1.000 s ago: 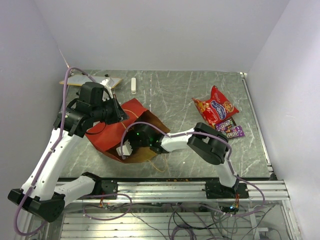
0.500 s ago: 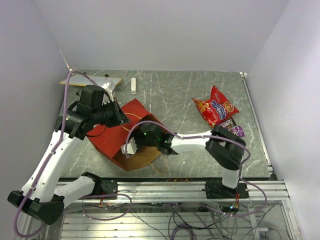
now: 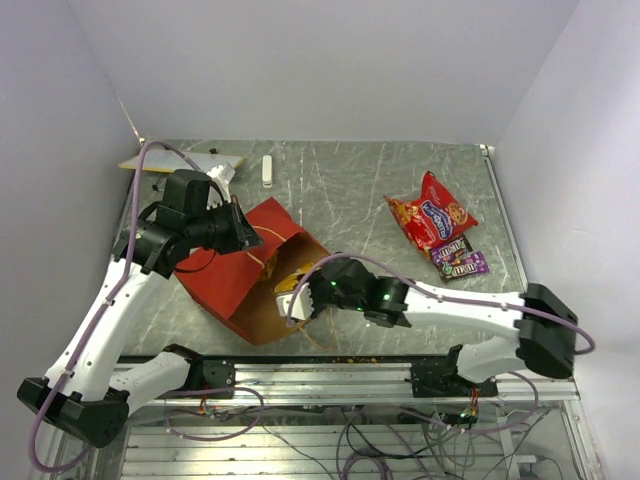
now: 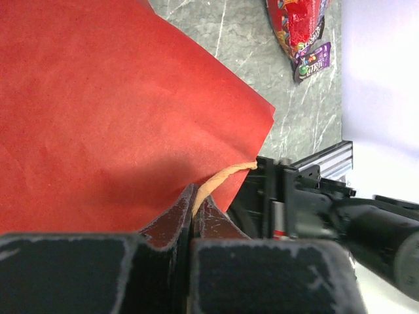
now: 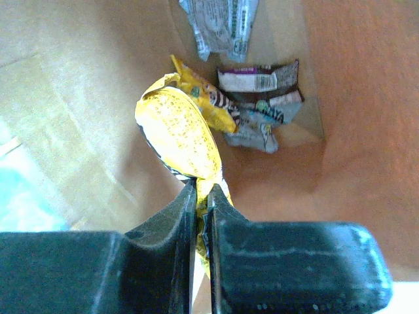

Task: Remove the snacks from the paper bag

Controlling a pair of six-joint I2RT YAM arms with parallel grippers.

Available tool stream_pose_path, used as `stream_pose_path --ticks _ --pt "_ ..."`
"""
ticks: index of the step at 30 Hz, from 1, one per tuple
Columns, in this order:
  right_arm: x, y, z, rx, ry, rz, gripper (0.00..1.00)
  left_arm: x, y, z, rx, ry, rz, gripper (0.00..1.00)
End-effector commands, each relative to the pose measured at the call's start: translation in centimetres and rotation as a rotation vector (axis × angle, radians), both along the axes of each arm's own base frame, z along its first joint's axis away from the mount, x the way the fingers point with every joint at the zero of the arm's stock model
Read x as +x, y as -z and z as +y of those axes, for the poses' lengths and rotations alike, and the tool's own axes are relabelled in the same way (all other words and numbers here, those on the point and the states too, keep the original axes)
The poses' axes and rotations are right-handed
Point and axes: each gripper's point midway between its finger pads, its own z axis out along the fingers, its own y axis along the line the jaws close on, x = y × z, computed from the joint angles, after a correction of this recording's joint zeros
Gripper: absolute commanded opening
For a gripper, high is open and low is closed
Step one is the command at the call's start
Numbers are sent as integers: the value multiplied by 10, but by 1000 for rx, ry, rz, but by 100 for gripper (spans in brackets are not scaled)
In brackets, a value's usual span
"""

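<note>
The paper bag (image 3: pixel 232 272) lies on its side, red outside and brown inside, mouth towards the right arm. My left gripper (image 3: pixel 244 238) is shut on its tan string handle (image 4: pixel 222 176), against the red bag wall (image 4: pixel 111 111). My right gripper (image 5: pixel 203 191) reaches into the bag mouth (image 3: pixel 296 304) and is shut on a yellow-orange snack packet (image 5: pixel 178 134). Deeper inside the bag lie a silver packet (image 5: pixel 222 23), a purple-brown wrapper (image 5: pixel 258 78) and another silver wrapper (image 5: pixel 262 129). On the table to the right lie a red chip bag (image 3: pixel 432 218) and purple and brown candy wrappers (image 3: pixel 460 260).
A small white stick (image 3: pixel 267 170) and a flat tan board (image 3: pixel 175 160) lie at the back left. The aluminium rail (image 3: pixel 350 376) runs along the near edge. Walls close in the table on the left, back and right.
My right gripper has closed on the yellow packet and drawn back to the right towards the bag mouth, its arm stretching out right. The left gripper keeps hold of the handle.
</note>
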Motion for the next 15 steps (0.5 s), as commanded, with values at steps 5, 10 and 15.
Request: stream_pose_path --ticks 5,10,15 --pt "-29 -33 -71 -25 182 197 0 9 -4 3 27 0 -49 7" --pt "-18 -93 -86 156 272 129 0 16 -4 5 45 -19 -58 7" --pt "31 -142 -111 401 492 20 0 19 -5 6 49 -28 -60 7"
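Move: The right hand, already pinching the yellow snack at the mouth of the paper bag, is taking it towards the candy packets, some 41 cm to its right, 8 cm ahead and 13 cm below. The red cookie bag lies about 37 cm right, 20 cm ahead and 12 cm below; the paper bag's middle is roughly 13 cm left, 6 cm ahead and 7 cm below. From the left hand the candy packets are about 50 cm right, 6 cm ahead and 27 cm below. Rightwards and up, about 9 cm each way, the right arm draws the pinched yellow snack out of the paper bag's mouth towards the candy packets. It first pulls right with a slight drift back, then climbs more steeply and edges forward again, the hand swinging some 15 degrees clockwise with its grip kept. The left hand keeps hold of the bag's handle almost in place. ##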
